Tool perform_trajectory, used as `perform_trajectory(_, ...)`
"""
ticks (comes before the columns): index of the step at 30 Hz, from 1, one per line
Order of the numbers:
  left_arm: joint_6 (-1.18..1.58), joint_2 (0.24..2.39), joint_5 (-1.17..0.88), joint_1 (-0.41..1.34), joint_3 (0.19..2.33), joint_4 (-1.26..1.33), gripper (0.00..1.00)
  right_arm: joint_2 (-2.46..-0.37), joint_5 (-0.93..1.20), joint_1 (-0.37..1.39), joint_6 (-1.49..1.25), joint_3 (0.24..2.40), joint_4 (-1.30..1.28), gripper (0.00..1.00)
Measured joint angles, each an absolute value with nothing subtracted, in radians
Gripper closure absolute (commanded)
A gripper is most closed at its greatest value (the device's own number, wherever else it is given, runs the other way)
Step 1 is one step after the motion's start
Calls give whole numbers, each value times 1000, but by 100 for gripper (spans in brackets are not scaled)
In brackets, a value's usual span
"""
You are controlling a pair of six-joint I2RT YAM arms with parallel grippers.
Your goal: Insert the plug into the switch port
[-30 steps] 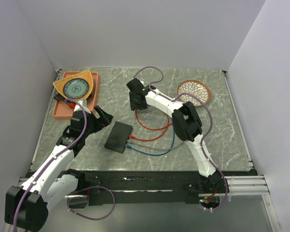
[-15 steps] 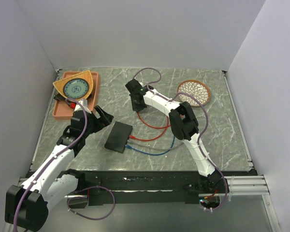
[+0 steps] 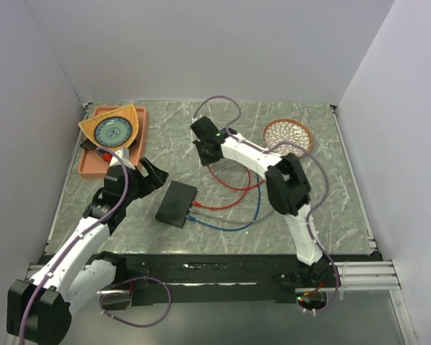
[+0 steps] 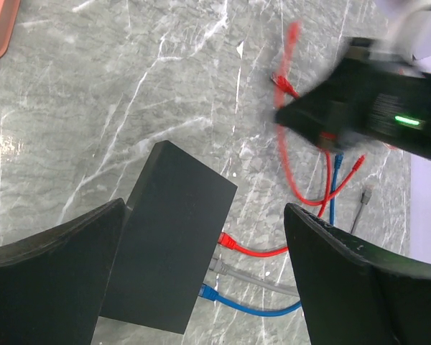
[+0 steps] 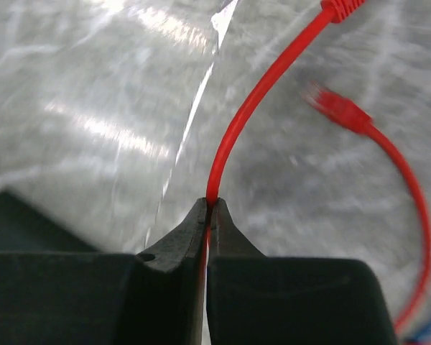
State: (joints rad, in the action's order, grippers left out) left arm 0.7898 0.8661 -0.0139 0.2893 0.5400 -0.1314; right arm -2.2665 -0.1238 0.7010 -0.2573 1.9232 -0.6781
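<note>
The flat black switch box [image 3: 176, 203] [image 4: 169, 244] lies at mid-table. Red [image 4: 228, 241], grey [image 4: 217, 266] and blue [image 4: 208, 291] plugs sit in the ports along its right edge; the sockets themselves are hidden. My right gripper [image 3: 207, 152] [image 5: 210, 205] is shut on a thin red cable [image 5: 251, 108] a short way below its free plug [image 5: 343, 6] [image 4: 284, 83]. It hovers behind the box, off the table. My left gripper [image 3: 154, 175] [image 4: 206, 208] hangs open above the box's left side with nothing between its fingers.
An orange tray [image 3: 92, 164] holding a patterned plate [image 3: 115, 130] stands at the back left. A brown dish [image 3: 289, 136] sits at the back right. Red [image 3: 233, 188] and blue [image 3: 223, 226] cable loops lie right of the box, with another loose red plug [image 5: 337, 108] and a loose grey plug [image 4: 366, 192].
My right gripper has closed on the red cable, and its elbow has swung a little to the right. The left arm and the box have not moved.
</note>
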Motion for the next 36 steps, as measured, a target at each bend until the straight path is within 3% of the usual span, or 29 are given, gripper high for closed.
perform_trajectory(11, 807, 856, -42, 289, 527, -124, 1, -1669, -126, 704, -176, 1617, -474, 100)
perform_trajectory(23, 818, 825, -68, 289, 486, -114, 1, -1193, -157, 704, -104, 1347, -375, 100)
perform_trajectory(29, 833, 840, -87, 289, 474, -92, 1, -1076, -149, 704, -77, 1256, -353, 100)
perform_trajectory(36, 833, 873, -103, 289, 464, -66, 1, -1118, -60, 739, -38, 1076, -358, 100)
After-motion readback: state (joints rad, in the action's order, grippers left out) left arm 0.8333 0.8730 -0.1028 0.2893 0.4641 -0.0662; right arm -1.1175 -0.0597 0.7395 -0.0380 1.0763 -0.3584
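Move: The right hand already pinches the loose red cable just behind its plug, about 4 cm above the table. From it the switch lies some 12 cm back, 9 cm to the left and 3 cm lower. Another loose red plug lies about 5 cm to its right and 3 cm ahead, the loose blue plug roughly 16 cm right and 3 cm back. For the open left hand, the switch is about 2 cm ahead, 3 cm right and 13 cm below. Upward first and fast, the right hand swings some 30 cm high while drawing back and to the right, its fingers tipping up about 40 degrees and keeping their hold on the red cable. Near the top it turns over and sinks about 10 cm, still easing back and slightly left, wrist turning counter-clockwise and the fingers dipping a little again. The open left hand settles about 2 cm lower above the switch. ##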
